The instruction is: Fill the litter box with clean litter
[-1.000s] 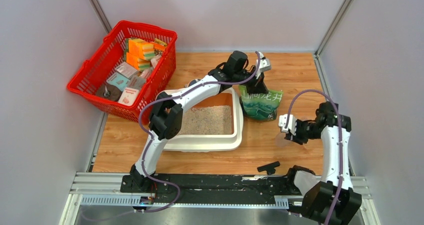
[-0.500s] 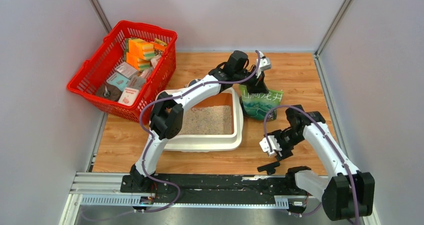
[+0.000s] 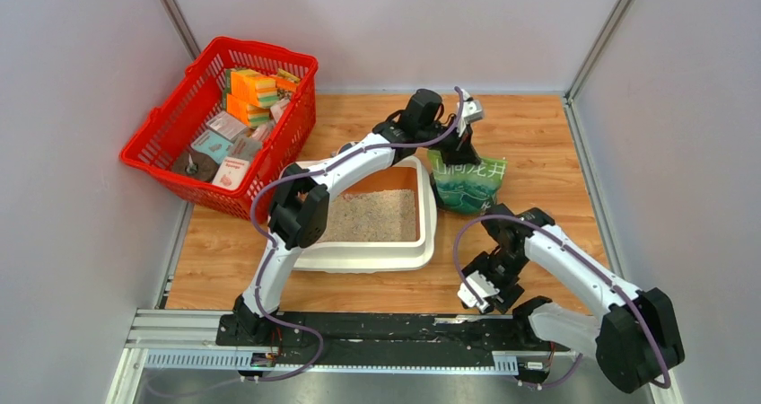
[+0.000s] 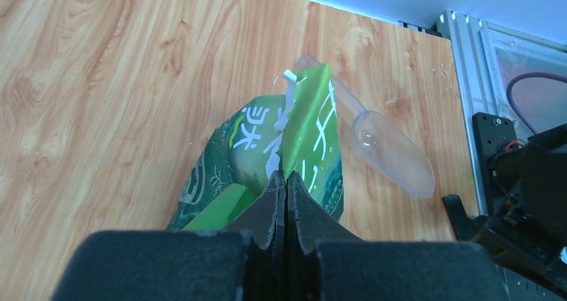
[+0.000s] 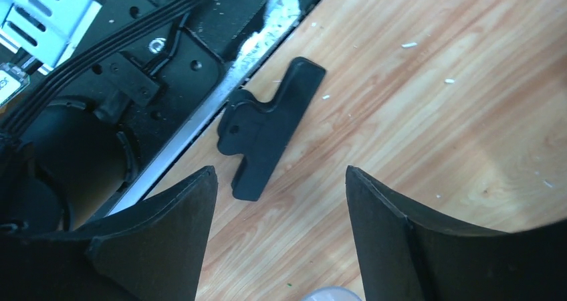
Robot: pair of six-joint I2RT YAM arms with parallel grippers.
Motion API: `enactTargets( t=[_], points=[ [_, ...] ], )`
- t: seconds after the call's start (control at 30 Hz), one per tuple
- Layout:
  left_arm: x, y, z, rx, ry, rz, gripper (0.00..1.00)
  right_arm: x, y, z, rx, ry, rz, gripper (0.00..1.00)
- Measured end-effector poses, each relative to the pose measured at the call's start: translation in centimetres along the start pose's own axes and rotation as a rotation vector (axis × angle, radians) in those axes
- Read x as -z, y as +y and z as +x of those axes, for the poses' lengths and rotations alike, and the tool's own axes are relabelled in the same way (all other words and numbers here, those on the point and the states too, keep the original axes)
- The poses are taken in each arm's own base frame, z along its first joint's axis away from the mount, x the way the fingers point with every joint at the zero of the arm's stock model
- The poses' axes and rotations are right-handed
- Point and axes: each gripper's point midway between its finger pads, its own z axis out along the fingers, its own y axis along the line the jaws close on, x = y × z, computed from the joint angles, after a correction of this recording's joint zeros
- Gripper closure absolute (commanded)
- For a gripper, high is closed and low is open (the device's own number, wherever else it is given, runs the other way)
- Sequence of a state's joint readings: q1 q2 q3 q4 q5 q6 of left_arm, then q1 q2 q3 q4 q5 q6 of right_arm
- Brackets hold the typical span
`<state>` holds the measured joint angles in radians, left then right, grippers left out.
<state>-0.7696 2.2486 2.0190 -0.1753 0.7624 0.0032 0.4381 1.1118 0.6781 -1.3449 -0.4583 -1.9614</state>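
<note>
The cream-white litter box (image 3: 359, 260) lies mid-table with pale clean litter (image 3: 372, 215) spread over its orange floor. To its right stands a dark green bag (image 3: 467, 184); my left gripper (image 3: 467, 121) is shut on the bag's top edge (image 4: 304, 124), the jaws (image 4: 286, 177) pinched together on the fold. A clear scoop (image 4: 391, 150) rests on the wood beside the bag. Low at the table's near edge, my right gripper (image 3: 473, 294) is open and empty. Its fingers (image 5: 281, 174) frame bare wood just short of a black clip (image 5: 267, 137).
A red wire basket (image 3: 224, 121) full of small packs stands at the back left. A black and metal rail (image 3: 359, 332) runs along the near edge, close to the right gripper. Grey walls close in the sides and back.
The right arm swung from beside the bag down to the near edge over the black clip, its jaws widening and no longer holding the scoop. The left gripper stayed on the bag.
</note>
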Motion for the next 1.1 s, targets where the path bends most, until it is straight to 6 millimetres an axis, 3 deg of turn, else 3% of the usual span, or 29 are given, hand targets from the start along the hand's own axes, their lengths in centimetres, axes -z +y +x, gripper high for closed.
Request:
enactTargets(
  t=[0.37, 0.5, 0.67, 0.93, 1.1],
  points=[
    [0.3, 1.2, -0.3, 0.032, -0.028, -0.019, 1.00, -2.5, 2.0, -2.0, 0.184, 0.009, -0.191, 0.24],
    [0.3, 1.3, -0.4, 0.047, -0.034, -0.021, 1.00, -3.3, 2.0, -1.4, 0.180, 0.045, -0.164, 0.24],
    [0.3, 1.6, -0.5, 0.068, -0.044, -0.026, 1.00, -4.2, 1.6, -0.4, 0.188, 0.102, -0.095, 0.34],
    [0.3, 1.9, -0.6, 0.081, -0.053, -0.029, 1.00, -3.8, 0.9, 1.5, 0.055, 0.217, -0.043, 0.48],
    [0.3, 1.8, -0.5, 0.085, -0.053, -0.022, 1.00, -3.2, 0.7, 2.3, -0.031, 0.272, -0.012, 0.45]
  ],
)
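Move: The black clip lies on the table just below the right hand, about 5 cm down and 1 cm to its right, level with it fore and aft. The clear scoop lies roughly 14 cm ahead and 11 cm right; the green litter bag stands some 24 cm ahead and 3 cm left. From the left hand, which grips the bag's top edge, the clip is around 29 cm back, 6 cm right and 19 cm below. The black clip is taken between the right hand's open fingers: the hand first swings back about 3.5 cm, then sinks some 3 cm and comes forward again over the clip, its fingers tilting to point nearly straight down and closing partway onto the clip's sides. The left hand keeps its pinch on the bag's top edge and shifts it about 2 cm forward. ##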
